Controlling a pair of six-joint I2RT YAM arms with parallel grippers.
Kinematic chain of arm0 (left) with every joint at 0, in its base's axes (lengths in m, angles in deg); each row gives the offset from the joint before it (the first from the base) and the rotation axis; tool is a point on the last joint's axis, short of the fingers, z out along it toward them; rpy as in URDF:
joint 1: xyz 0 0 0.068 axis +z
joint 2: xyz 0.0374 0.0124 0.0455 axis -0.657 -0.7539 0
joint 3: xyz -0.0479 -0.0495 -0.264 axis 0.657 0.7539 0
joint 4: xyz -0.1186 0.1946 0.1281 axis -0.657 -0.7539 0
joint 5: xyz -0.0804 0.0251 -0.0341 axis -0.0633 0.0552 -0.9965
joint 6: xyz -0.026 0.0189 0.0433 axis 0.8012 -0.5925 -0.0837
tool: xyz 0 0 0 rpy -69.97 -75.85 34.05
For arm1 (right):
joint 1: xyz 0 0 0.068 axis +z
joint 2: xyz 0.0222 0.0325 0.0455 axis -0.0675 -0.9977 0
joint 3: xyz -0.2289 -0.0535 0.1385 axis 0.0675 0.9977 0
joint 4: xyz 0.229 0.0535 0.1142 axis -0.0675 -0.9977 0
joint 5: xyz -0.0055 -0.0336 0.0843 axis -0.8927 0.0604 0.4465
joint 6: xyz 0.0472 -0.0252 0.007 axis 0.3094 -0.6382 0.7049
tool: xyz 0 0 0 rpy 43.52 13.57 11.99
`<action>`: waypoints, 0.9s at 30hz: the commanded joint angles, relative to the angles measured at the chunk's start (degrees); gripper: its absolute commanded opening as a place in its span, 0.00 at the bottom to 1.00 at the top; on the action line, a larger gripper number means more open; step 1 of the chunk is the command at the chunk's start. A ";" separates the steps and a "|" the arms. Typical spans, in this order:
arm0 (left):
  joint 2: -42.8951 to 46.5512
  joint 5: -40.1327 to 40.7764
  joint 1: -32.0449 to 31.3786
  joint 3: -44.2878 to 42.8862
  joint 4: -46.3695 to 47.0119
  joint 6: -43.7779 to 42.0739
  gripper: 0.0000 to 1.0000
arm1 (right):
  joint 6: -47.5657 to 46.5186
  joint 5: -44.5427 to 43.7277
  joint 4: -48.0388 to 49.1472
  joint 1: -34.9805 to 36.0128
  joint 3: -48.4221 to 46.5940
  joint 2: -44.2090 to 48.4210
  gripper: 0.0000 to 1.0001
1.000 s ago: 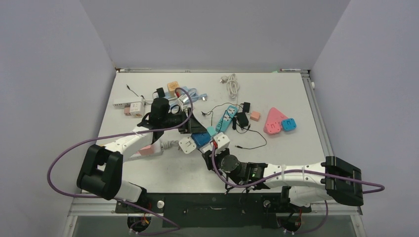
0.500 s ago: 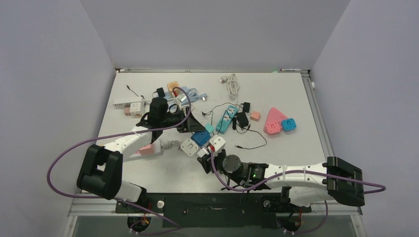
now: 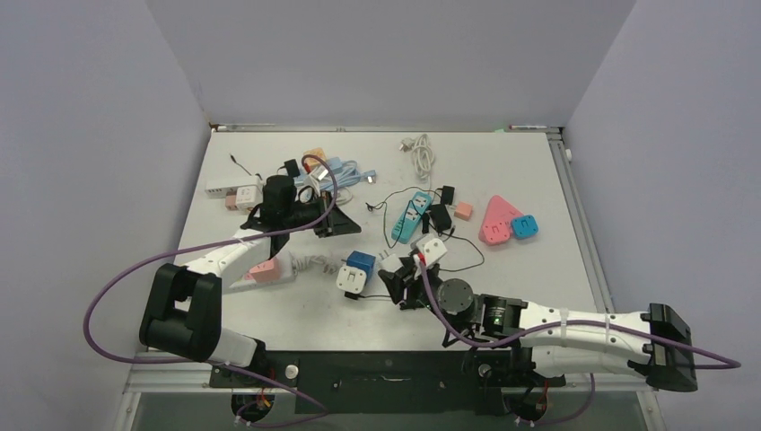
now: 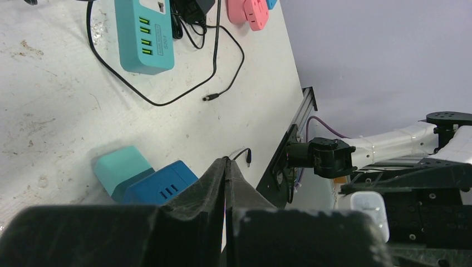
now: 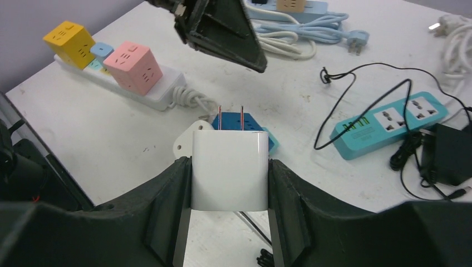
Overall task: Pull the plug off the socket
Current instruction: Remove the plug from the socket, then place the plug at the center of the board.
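Note:
My right gripper [image 5: 230, 167] is shut on the white plug [image 5: 230, 169]. The plug's two prongs stick out bare, clear of the blue socket [image 5: 257, 132] on the table beyond it. From above, the plug [image 3: 432, 248] is held up in the right gripper [image 3: 420, 262], to the right of the blue socket [image 3: 362, 263]. A white adapter [image 3: 352, 280] is still attached to that socket. My left gripper [image 4: 225, 167] is shut with nothing between its fingers. It hangs up and left of the socket [image 4: 158, 183], apart from it.
A white power strip with pink and yellow cubes [image 3: 265, 269] lies at the left. A teal power strip [image 3: 408, 215], a black adapter [image 3: 440, 215] with thin black leads, a pink triangular socket [image 3: 496, 220] and a coiled white cable [image 3: 422, 153] lie farther back.
The right gripper has drawn the white plug out of the blue socket and carried it right. The left gripper let go of the socket, shut, and pulled back up-left.

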 commanded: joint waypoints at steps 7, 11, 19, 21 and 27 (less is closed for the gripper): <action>4.44 2.20 0.34 -2.00 -4.21 -5.23 0.13 | 7.02 -6.82 -20.48 -14.75 -7.58 1.62 0.05; 7.69 8.29 -0.40 -3.45 -11.47 -10.66 0.33 | 8.29 4.10 -22.70 -28.76 -7.27 -2.18 0.05; 13.23 29.77 -8.46 -7.55 -26.18 -22.44 0.67 | 6.76 20.02 -18.14 -47.29 -6.90 -14.63 0.07; 13.93 36.21 -12.60 -8.15 -28.74 -24.49 0.75 | 6.10 19.65 -17.57 -47.68 -7.75 -17.22 0.10; 13.69 39.22 -15.68 -8.79 -30.90 -25.62 0.95 | 6.23 20.14 -15.83 -47.40 -9.62 -22.56 0.17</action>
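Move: The right hand still holds the white plug, bound for clear table about 16 cm ahead, 17 cm right and 19 cm below; from that hand the black adapter lies roughly 25 cm ahead and 15 cm right, the teal power strip 25 cm ahead and 7 cm right. From the empty left hand the blue adapter sits some 5 cm back, 6 cm right and 12 cm down, the white round socket 11 cm back and 2 cm left. The right hand keeps its grip on the white plug and swings it right and forward, some 17 cm and 15 cm, away from the blue adapter towards the clear table just short of the black adapter, sinking steeply in the later part while turning clockwise and tipping its fingers down. Meanwhile the left hand opens its shut fingers almost wide, shifts slightly left and up, then comes back about 3 cm and down again towards the blue adapter, tilting some 35 degrees so the fingers point more steeply at it without touching. ##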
